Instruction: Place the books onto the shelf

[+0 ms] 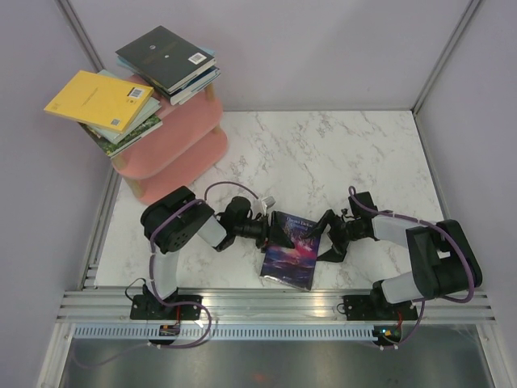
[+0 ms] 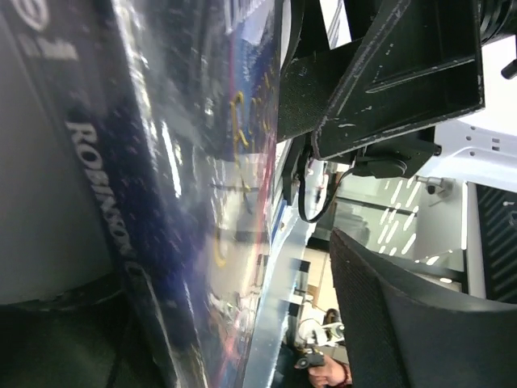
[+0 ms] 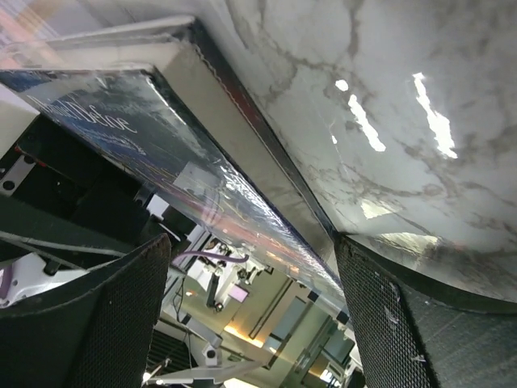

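Observation:
A purple galaxy book [image 1: 291, 252] lies on the marble table [image 1: 339, 153] between my two grippers. My left gripper [image 1: 265, 232] is at the book's left edge. In the left wrist view its jaws [image 2: 234, 323] stand wide around the spine [image 2: 105, 186], with a gap to the right finger [image 2: 404, 323]. My right gripper [image 1: 321, 238] is at the book's right edge, and the book's edge [image 3: 242, 162] runs between its spread fingers [image 3: 250, 323]. The pink shelf [image 1: 182, 137] stands at the back left. On it are a yellow book [image 1: 98, 99], a dark book [image 1: 166, 58] and others stacked beneath.
Purple walls enclose the table on three sides. An aluminium rail [image 1: 275, 303] runs along the near edge by the arm bases. The shelf's two lower boards [image 1: 182, 166] show pink below the stacked books.

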You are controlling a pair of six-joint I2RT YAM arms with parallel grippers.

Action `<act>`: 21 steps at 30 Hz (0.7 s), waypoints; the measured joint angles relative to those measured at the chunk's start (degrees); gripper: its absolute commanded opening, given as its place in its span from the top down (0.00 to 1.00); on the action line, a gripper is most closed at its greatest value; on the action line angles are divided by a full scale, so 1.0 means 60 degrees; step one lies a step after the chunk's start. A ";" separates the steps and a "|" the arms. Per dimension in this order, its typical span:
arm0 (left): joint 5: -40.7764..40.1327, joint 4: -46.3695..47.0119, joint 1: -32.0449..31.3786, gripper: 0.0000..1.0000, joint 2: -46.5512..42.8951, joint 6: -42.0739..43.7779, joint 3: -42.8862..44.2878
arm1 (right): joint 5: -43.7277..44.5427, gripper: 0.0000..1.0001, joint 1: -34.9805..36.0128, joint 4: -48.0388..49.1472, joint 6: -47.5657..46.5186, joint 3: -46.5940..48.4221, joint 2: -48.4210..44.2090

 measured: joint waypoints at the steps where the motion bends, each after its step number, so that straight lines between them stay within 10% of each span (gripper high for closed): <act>1: 0.0004 0.0087 -0.0007 0.34 0.0033 -0.0084 -0.0029 | -0.0076 0.11 0.0007 0.0058 0.0004 -0.0033 0.0033; 5: -0.0011 -0.0007 -0.0051 0.51 0.0000 -0.0189 -0.0055 | -0.0127 0.12 0.0025 0.0095 -0.0015 -0.0025 0.0066; 9: -0.0204 -0.0816 -0.0051 0.97 -0.0667 -0.0044 -0.0124 | -0.0113 0.12 0.0076 0.0022 -0.0080 0.0051 0.0117; 21: -0.2062 -0.7883 -0.0026 0.98 -0.4513 0.2018 0.1151 | 0.1665 0.06 0.0222 -0.1268 -0.1453 0.1406 -0.0918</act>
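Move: The dark purple book is the only one still on the table. Its spine edge already lies between the left hand's open fingers, and its middle is about 5 cm to that hand's right, 5 cm back and 1 cm lower. The open right hand is at the opposite, open edge, with the book's middle some 11 cm to its left, 5 cm back and about level. The shelf's middle stands roughly 34 cm left of the left hand, 24 cm ahead and 12 cm higher. The left hand stays almost in place while its fingers close on the book's spine, pinching it across its thickness, then lifts it about 6 cm, drawing some 3 cm left as the fingertips tip down around 15 degrees. The right hand, fingers still wide open, holds at the open edge until the spine is gripped, then comes free and pulls off about 4 cm forward and up, easing slightly right with a small wrist turn. ##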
